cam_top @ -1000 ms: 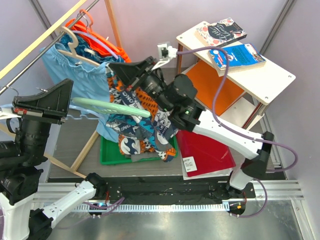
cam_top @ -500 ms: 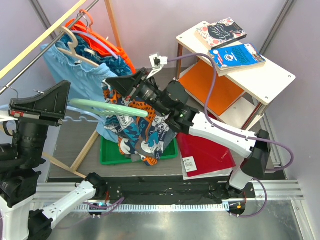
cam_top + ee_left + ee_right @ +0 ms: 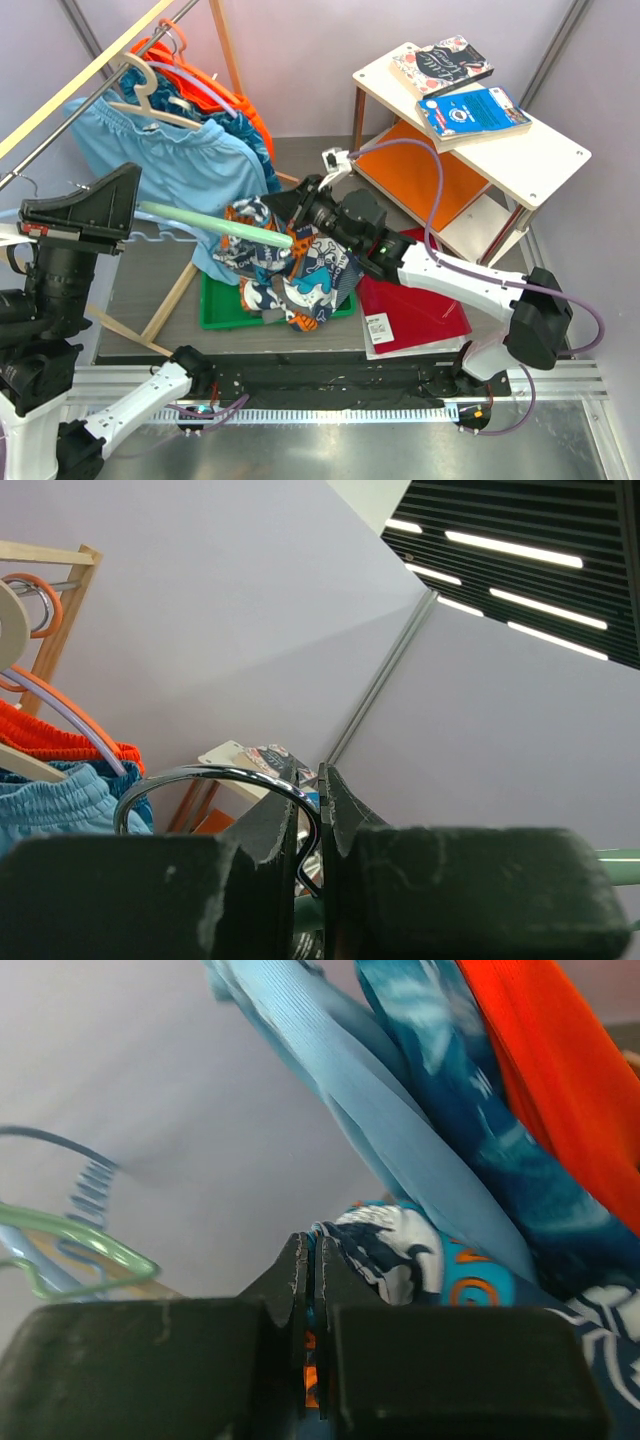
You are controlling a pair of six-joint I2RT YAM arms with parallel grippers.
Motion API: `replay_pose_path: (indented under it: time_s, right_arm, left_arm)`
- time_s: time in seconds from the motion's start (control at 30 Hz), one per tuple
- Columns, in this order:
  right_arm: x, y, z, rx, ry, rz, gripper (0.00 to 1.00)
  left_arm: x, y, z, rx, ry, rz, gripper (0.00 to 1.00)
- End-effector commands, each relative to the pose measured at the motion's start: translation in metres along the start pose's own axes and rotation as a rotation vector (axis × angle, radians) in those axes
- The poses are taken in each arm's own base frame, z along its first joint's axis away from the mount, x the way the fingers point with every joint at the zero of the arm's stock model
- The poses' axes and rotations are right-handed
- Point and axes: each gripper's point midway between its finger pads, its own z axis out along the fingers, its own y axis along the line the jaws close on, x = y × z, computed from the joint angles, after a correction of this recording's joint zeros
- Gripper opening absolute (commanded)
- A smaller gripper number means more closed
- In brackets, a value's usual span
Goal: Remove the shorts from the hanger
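The floral shorts [image 3: 292, 278], dark blue, orange and white, hang bunched over the green tray [image 3: 222, 308]. My right gripper [image 3: 283, 208] is shut on their upper edge. In the right wrist view its jaws [image 3: 313, 1245] pinch the printed cloth [image 3: 392, 1250]. A pale green hanger [image 3: 215, 222] reaches from my left gripper [image 3: 122, 203] toward the shorts, its right tip free and clear of the cloth. The left wrist view shows those jaws [image 3: 322, 780] shut on the hanger's chrome hook [image 3: 215, 775].
A wooden clothes rack [image 3: 95, 65] at the back left carries light-blue shorts [image 3: 170, 160] and orange garments [image 3: 235, 100] on hangers. A red folder [image 3: 415, 305] lies right of the tray. The white side table [image 3: 530, 150] with books [image 3: 470, 110] stands at the back right.
My right gripper has pulled the floral shorts down and to the right along the hanger, toward the tray. The left gripper has kept the hanger nearly still.
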Motion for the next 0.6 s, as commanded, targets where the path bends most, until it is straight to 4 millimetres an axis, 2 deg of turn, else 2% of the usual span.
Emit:
replay_pose_path:
  time_s: [0.0, 0.03, 0.13, 0.17, 0.27, 0.3, 0.37, 0.4, 0.43, 0.57]
  right_arm:
    - [0.039, -0.035, -0.023, 0.107, 0.119, -0.060, 0.01]
    - [0.058, -0.049, -0.030, 0.143, 0.170, -0.066, 0.01]
    - [0.102, -0.065, -0.042, 0.189, 0.284, -0.096, 0.01]
    - [0.120, -0.080, -0.045, 0.231, 0.329, -0.119, 0.01]
    - [0.152, -0.111, -0.056, 0.347, 0.427, -0.155, 0.01]
    - [0.169, -0.126, -0.058, 0.382, 0.463, -0.165, 0.01]
    - [0.188, -0.142, -0.060, 0.416, 0.504, -0.178, 0.01]
    - [0.211, -0.158, -0.063, 0.447, 0.552, -0.192, 0.01]
    - [0.218, -0.160, -0.060, 0.449, 0.566, -0.196, 0.01]
    - [0.270, -0.168, -0.057, 0.457, 0.682, -0.240, 0.01]
  left_arm:
    - [-0.013, -0.003, -0.003, 0.011, -0.053, -0.001, 0.01]
    - [-0.013, -0.003, -0.004, 0.013, -0.057, -0.007, 0.01]
    - [-0.007, -0.002, -0.002, 0.019, -0.050, -0.020, 0.01]
    - [-0.005, -0.002, -0.001, 0.020, -0.045, -0.020, 0.00]
    - [-0.002, 0.000, 0.001, 0.011, -0.036, -0.016, 0.01]
    - [0.000, 0.001, 0.001, 0.010, -0.033, -0.016, 0.01]
    - [0.001, 0.002, 0.001, 0.005, -0.034, -0.018, 0.01]
    - [0.002, 0.003, 0.001, 0.004, -0.033, -0.020, 0.01]
    - [0.002, 0.003, 0.001, 0.002, -0.032, -0.019, 0.01]
    - [0.003, 0.003, 0.001, 0.000, -0.025, -0.018, 0.00]
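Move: The green tray lies some 36 cm below the right hand, which already holds the patterned shorts, about 3 cm back and 1 cm left. The light blue shorts hang about 15 cm to this hand's left and 5 cm ahead, near its height; the red folder lies 27 cm right, 5 cm back and 37 cm down. From the left hand, the tray is roughly 12 cm ahead, 13 cm right and 60 cm below. The right hand quickly lowers the gripped patterned shorts about 28 cm towards the tray, tipping fingers down some 40 degrees. ##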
